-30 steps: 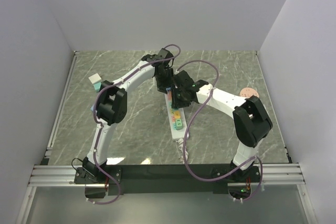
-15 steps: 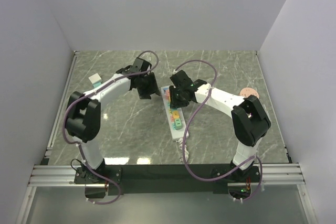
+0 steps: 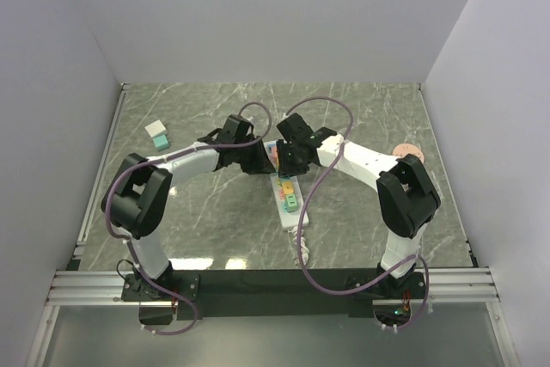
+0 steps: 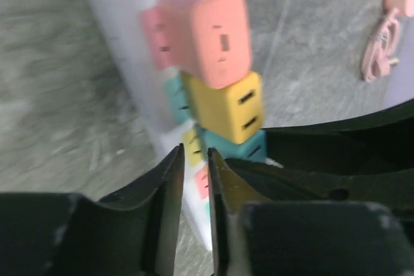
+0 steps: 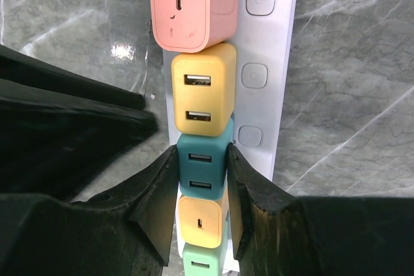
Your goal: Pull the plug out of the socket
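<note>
The socket (image 3: 291, 217) is a long white strip in mid-table, its row filled with pastel plugs. In the right wrist view my right gripper (image 5: 202, 153) is shut on the teal plug (image 5: 202, 163), one finger on each side. A yellow plug (image 5: 202, 88) and a pink plug (image 5: 191, 4) sit beyond it, and an orange plug (image 5: 202, 221) sits nearer. My left gripper (image 4: 195, 159) hovers at the strip's (image 4: 116, 24) left edge. Its jaws are open by a narrow slit with nothing between them. From above, the left gripper (image 3: 258, 161) and the right gripper (image 3: 288, 168) nearly meet.
A small white and teal block (image 3: 157, 133) lies at the far left. A pink round object (image 3: 407, 152) rests near the right wall, and a pink cable piece (image 4: 381, 50) shows beside it. The strip's white cord (image 3: 301, 238) trails toward the arm bases.
The left arm swung away from the strip's far end to the left, then came back low beside the strip, its jaws narrower. The right gripper has stayed on the plug.
</note>
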Available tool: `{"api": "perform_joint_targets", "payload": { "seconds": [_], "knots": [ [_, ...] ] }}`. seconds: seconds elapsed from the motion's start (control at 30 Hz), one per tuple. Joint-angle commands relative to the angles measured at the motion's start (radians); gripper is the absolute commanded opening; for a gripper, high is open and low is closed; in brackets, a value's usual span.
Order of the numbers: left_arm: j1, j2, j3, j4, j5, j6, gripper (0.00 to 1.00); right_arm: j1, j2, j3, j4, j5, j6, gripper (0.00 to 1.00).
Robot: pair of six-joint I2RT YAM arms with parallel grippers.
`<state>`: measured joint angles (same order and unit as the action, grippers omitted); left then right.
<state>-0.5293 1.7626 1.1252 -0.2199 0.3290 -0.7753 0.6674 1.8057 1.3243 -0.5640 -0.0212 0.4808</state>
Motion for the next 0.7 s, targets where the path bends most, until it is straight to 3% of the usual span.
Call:
{"api": "perform_joint_targets", "payload": {
  "seconds": [0.0, 0.07, 0.1, 0.2, 0.67],
  "knots": [
    [-0.024, 0.018, -0.015, 0.171, 0.083, -0.027, 0.25, -0.005, 0.029, 0.027, -0.036, 0.027, -0.001, 0.0],
    [-0.04, 0.029, -0.027, 0.243, 0.12, -0.042, 0.21, -0.003, 0.027, 0.024, -0.033, 0.024, 0.004, 0.0],
    [-0.046, 0.038, -0.025, 0.243, 0.12, -0.047, 0.15, -0.003, 0.024, 0.021, -0.033, 0.026, 0.005, 0.0],
    [-0.061, 0.104, 0.016, 0.147, 0.078, -0.033, 0.0, -0.003, 0.024, 0.026, -0.034, 0.024, 0.008, 0.0],
    [-0.1, 0.27, 0.022, 0.007, -0.031, -0.042, 0.0, -0.005, -0.017, 0.11, -0.109, 0.015, 0.038, 0.0]
  ]
}}
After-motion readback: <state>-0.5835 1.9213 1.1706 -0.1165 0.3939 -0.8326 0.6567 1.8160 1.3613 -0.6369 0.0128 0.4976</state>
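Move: The teal plug, still seated in the power strip and pinched in the right fingers, has its middle about 1 cm below the right hand. From the left hand, it is some 4 cm to the right, 1 cm nearer the bases and 2 cm lower. The two-slot yellow plug stands about 3 cm beyond the teal one and 1 cm to its left, with the pink plug another 3 cm out; the small yellow plug is about 3 cm on the near side of it. Rightward first, then down, the left hand goes about 4 cm across and 3 cm lower while its part-open fingers shut. The closed tips come in low against the strip's left side, at the foot of the teal plug beside the two-slot yellow one. The right hand keeps its pinch on the teal plug and gets shifted about 1 cm to the right. ##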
